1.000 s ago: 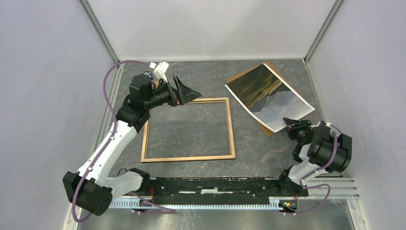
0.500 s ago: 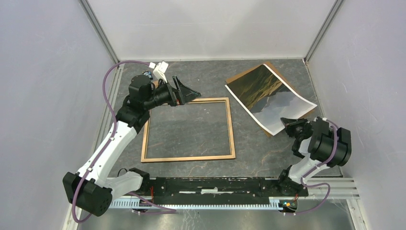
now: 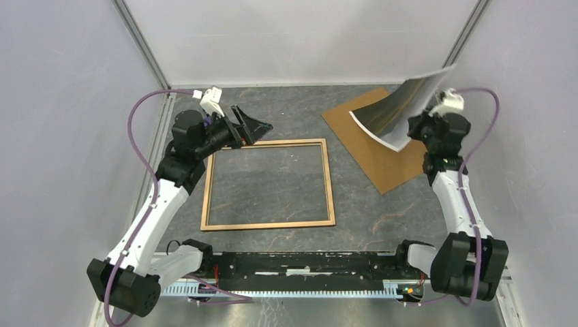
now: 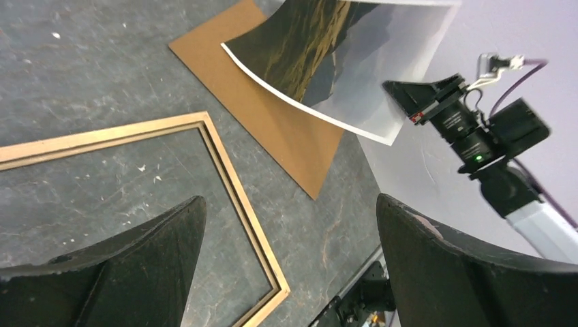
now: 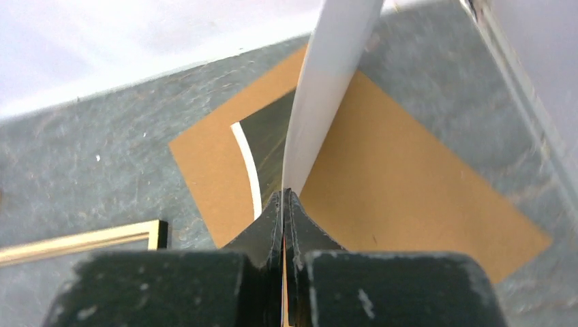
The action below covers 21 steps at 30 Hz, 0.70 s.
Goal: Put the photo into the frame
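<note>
The photo [image 3: 399, 109], a dark landscape print with a white border, hangs curved in the air at the back right, its white back [image 5: 327, 88] showing in the right wrist view. My right gripper [image 3: 417, 129] is shut on its near edge, jaws [image 5: 283, 194] pressed flat on the sheet. The frame [image 3: 266, 223], light brown wood side up, lies flat in the middle of the table. My left gripper [image 3: 257, 128] hovers open over the frame's far left corner with nothing between its fingers; the left wrist view shows the frame rail [image 4: 232, 184] below and the photo [image 4: 320, 61] beyond.
A brown cardboard board [image 3: 382, 160] lies flat at the back right, under the lifted photo; it also shows as cardboard [image 5: 409, 191] beneath my right jaws. Grey enclosure walls stand close on the left, right and back. The arm bases sit on the black rail [image 3: 307, 262] at the near edge.
My right gripper closed on the photo's near edge and lifted it off the cardboard, swinging up and toward the back right. The left gripper drew back slightly left, still open.
</note>
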Each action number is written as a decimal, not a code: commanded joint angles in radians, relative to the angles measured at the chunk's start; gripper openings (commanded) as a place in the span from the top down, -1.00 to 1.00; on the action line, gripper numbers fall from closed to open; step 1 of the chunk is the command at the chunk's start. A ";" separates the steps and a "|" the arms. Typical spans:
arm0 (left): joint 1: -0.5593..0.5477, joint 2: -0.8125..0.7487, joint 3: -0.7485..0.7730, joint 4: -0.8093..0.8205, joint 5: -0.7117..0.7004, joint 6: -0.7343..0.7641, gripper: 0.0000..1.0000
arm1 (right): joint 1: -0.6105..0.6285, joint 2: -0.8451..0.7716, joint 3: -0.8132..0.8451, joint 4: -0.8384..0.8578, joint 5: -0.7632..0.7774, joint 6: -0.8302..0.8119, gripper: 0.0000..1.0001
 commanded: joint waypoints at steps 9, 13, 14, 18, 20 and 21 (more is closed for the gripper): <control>0.191 -0.144 0.070 -0.080 -0.165 0.086 -1.00 | 0.864 0.154 0.481 -0.497 0.423 -1.099 1.00; 0.212 -0.150 0.147 -0.221 -0.355 0.170 -1.00 | 1.098 0.201 0.367 -0.462 0.626 -1.317 1.00; 0.215 -0.152 0.168 -0.258 -0.422 0.190 -1.00 | 1.141 0.202 0.324 -0.433 0.656 -1.348 1.00; 0.232 -0.148 0.195 -0.313 -0.535 0.217 -1.00 | 1.295 0.146 0.132 -0.267 0.720 -1.475 0.94; 0.243 -0.139 0.175 -0.286 -0.476 0.197 -1.00 | 1.372 0.118 0.034 -0.183 0.744 -1.547 0.89; 0.246 -0.137 0.163 -0.267 -0.438 0.186 -1.00 | 1.408 0.110 -0.015 -0.129 0.760 -1.571 0.86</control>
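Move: My right hand holds the photo by a short edge, off the table. The frame's middle lies about 48 cm to its left, roughly 9 cm nearer my base and some 19 cm lower. The bare brown board lies below that hand, its middle about 7 cm farther out, 9 cm to the left and 20 cm down. From my open left hand, the frame's middle is almost straight below, about 30 cm down. With my right fingers still pinching the photo, I sweep fast about 30 cm left towards the frame, rising at first, then sinking past my starting height while drawing back about 12 cm. The wrist rolls left side down and swings counter-clockwise, turning the photo over. My open left hand moves off left about 15 cm, rises a little and turns counter-clockwise. ##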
